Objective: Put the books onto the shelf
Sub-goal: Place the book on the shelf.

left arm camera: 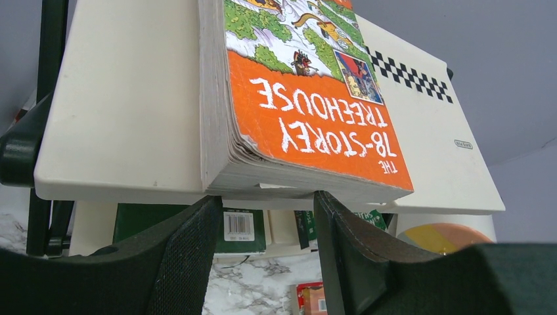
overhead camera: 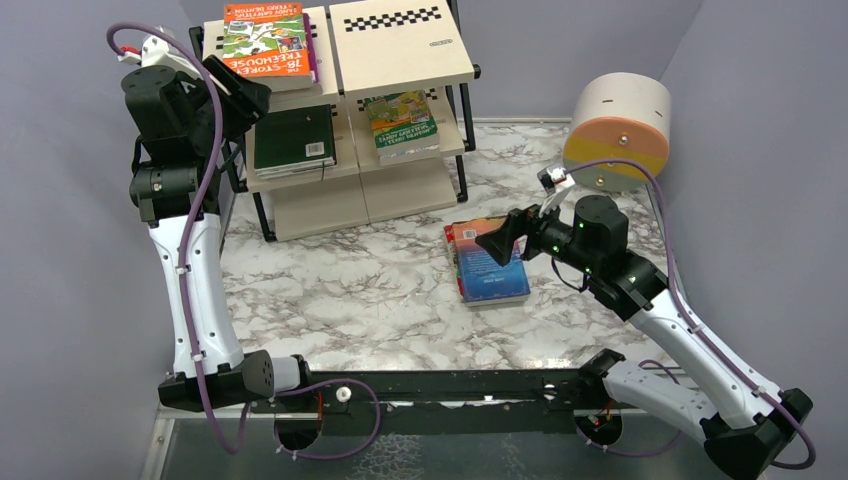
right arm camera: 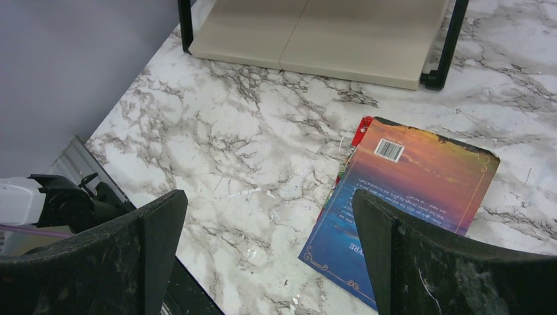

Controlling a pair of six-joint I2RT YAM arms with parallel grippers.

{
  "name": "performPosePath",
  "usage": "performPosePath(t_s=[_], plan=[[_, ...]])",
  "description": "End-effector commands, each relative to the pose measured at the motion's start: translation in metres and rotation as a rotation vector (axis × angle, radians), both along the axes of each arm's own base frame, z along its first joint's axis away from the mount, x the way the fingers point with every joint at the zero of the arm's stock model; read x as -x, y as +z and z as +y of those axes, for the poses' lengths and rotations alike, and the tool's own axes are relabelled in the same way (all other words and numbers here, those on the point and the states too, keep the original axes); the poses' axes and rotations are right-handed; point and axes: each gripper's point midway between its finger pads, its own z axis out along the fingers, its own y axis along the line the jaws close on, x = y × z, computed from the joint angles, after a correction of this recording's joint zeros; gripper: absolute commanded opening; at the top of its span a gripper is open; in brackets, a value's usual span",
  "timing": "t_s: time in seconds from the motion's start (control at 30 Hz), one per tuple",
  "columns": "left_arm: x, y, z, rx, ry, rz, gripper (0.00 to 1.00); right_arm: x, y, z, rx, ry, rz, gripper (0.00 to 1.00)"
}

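Note:
An orange "78-Storey Treehouse" book (overhead camera: 268,40) (left arm camera: 315,118) lies flat on the left top board of the shelf (overhead camera: 400,45) (left arm camera: 125,98). On the middle tier are a dark green book (overhead camera: 293,140) (left arm camera: 141,223) and a green cartoon book (overhead camera: 403,122). My left gripper (overhead camera: 250,98) (left arm camera: 266,197) is open at the near edge of the top board, just under the orange book, with nothing between its jaws. A small stack of books with a blue cover on top (overhead camera: 490,270) (right arm camera: 420,190) lies on the table. My right gripper (overhead camera: 497,240) (right arm camera: 268,197) hangs wide open over the stack.
A round beige-and-orange drum (overhead camera: 617,130) (left arm camera: 446,236) stands at the back right. The shelf's bottom board (right arm camera: 315,33) holds nothing that I can see. Grey walls close in on the left, the back and the right. The marble table (overhead camera: 350,280) runs from the shelf to the arm bases.

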Motion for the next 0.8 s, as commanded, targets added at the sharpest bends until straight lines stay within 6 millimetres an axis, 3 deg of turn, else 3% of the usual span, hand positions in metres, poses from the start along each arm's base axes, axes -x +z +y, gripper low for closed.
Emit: performPosePath(t_s=[0.0,0.23,0.37,0.5,0.67,0.77], plan=[[-0.009,0.001,0.004,0.007,0.011,-0.014,0.47,-0.005,0.018,0.000,-0.020,-0.020,-0.039,0.95],[-0.007,0.002,0.004,0.006,0.009,-0.018,0.47,-0.006,0.017,0.001,-0.018,-0.015,-0.037,0.95],[0.004,0.000,0.001,0.004,0.006,-0.020,0.47,-0.004,0.014,0.001,-0.018,-0.008,-0.036,0.95],[0.025,-0.007,-0.007,0.008,-0.018,-0.004,0.47,-0.002,0.013,0.001,-0.012,-0.002,-0.043,0.95],[0.069,-0.018,-0.030,0.051,-0.089,-0.010,0.47,-0.007,0.009,-0.004,0.008,-0.028,-0.052,0.95],[0.088,-0.036,-0.055,0.114,-0.168,0.013,0.47,-0.011,0.004,-0.008,0.013,-0.074,-0.026,0.95]])
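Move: The blue book, top of the table pile, lies far below the left hand, about 36 cm to its right, 8 cm back and 44 cm down. The orange book on the top shelf is 11 cm ahead, 2 cm right and 2 cm higher; the dark green book one shelf below is roughly 9 cm ahead, 2 cm right and 17 cm down. From the right hand the blue book is about 8 cm straight ahead, 24 cm lower. The left fingertips come free of the orange book's near edge after a short stay there, then the hand draws back about 5 cm while sinking some 3.5 cm and easing about 2 cm to the right, gathering speed. The fingers stay half open and empty, still pointing forward with hardly any turn of the wrist. ##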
